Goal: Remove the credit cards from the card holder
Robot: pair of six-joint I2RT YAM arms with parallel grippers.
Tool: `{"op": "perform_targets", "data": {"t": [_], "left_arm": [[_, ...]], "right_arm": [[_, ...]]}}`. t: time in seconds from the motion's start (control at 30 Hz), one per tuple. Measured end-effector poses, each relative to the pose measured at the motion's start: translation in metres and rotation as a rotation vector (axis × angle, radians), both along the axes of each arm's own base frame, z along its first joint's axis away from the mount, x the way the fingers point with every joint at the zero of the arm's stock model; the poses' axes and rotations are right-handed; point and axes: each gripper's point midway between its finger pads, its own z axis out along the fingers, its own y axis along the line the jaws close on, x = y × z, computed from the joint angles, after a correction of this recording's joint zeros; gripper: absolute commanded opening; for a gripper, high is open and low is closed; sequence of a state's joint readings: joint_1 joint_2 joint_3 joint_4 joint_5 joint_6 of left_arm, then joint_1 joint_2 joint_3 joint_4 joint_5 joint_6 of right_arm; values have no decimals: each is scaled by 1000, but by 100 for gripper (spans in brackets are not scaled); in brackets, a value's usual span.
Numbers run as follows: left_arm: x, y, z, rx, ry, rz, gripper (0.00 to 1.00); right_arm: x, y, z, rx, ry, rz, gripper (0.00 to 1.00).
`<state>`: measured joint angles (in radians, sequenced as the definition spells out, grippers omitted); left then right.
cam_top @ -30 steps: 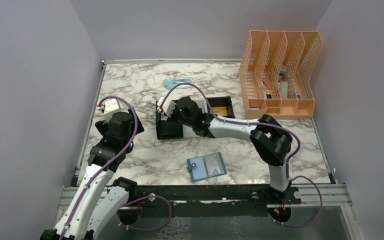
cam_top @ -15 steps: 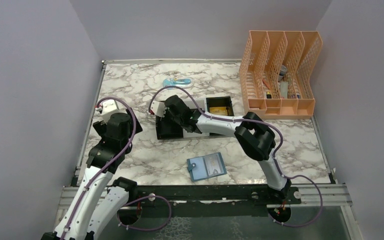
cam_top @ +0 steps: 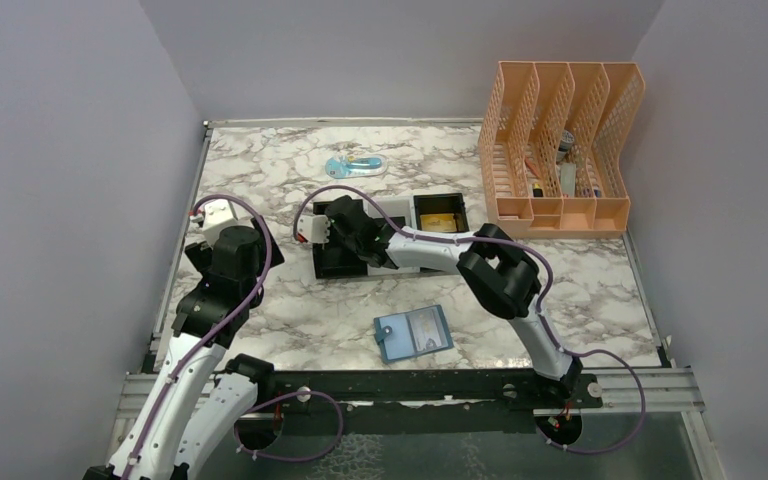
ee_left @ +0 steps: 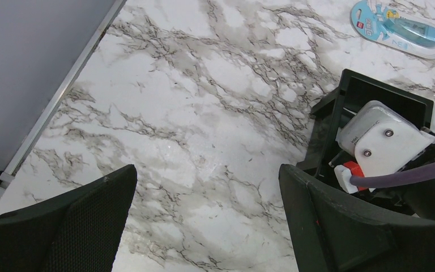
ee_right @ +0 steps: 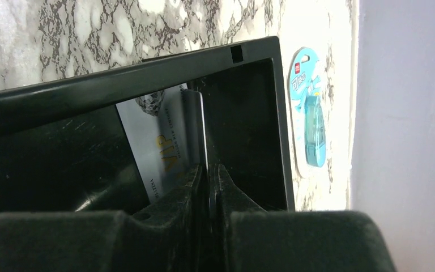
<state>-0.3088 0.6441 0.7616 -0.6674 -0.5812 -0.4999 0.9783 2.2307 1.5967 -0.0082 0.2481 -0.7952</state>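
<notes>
The teal-blue card holder lies open on the marble near the front, away from both grippers. My right gripper reaches into the left compartment of the black tray. In the right wrist view its jaws are just opening around the edge of a thin grey credit card. A white credit card with gold "VIP" lettering leans just behind it in the same compartment. A yellow card lies in the tray's right compartment. My left gripper hangs open over bare marble, left of the tray.
An orange mesh file rack with small items stands at the back right. A blue blister pack lies behind the tray. Grey walls close in on the left, back and right sides.
My right gripper has come down in the tray's left compartment with the card. The left arm has barely moved.
</notes>
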Motion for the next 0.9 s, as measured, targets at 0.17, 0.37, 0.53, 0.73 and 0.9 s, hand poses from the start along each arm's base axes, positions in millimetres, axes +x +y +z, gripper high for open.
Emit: {"op": "perform_targets", "data": {"t": [0.17, 0.37, 0.53, 0.73, 0.9], "left_arm": [[0, 0, 0, 2, 1, -1, 99], [0, 0, -1, 4, 4, -2, 99], [0, 0, -2, 9, 10, -4, 99], [1, 0, -2, 12, 15, -10, 99], [1, -2, -3, 13, 18, -19, 99]], "right_arm": [[-1, 2, 0, -32, -6, 40, 14], [-4, 2, -2, -73, -7, 78, 31], [-6, 1, -6, -105, -6, 108, 33], [-6, 1, -6, -113, -11, 116, 60], [-4, 5, -8, -122, -13, 120, 64]]}}
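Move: The right hand holds a credit card just inside the tray's left black compartment, whose middle is about 3 cm back, level sideways and some 2 cm below. The VIP card stands about 2 cm back, 2 cm left and 3 cm below; the white compartment is roughly 12 cm right and 3 cm back. From the left hand, the black compartment is about 12 cm ahead, 20 cm right and 17 cm below. Opening over halfway, the right hand releases its card into the left black compartment, sinking about 1 cm. ##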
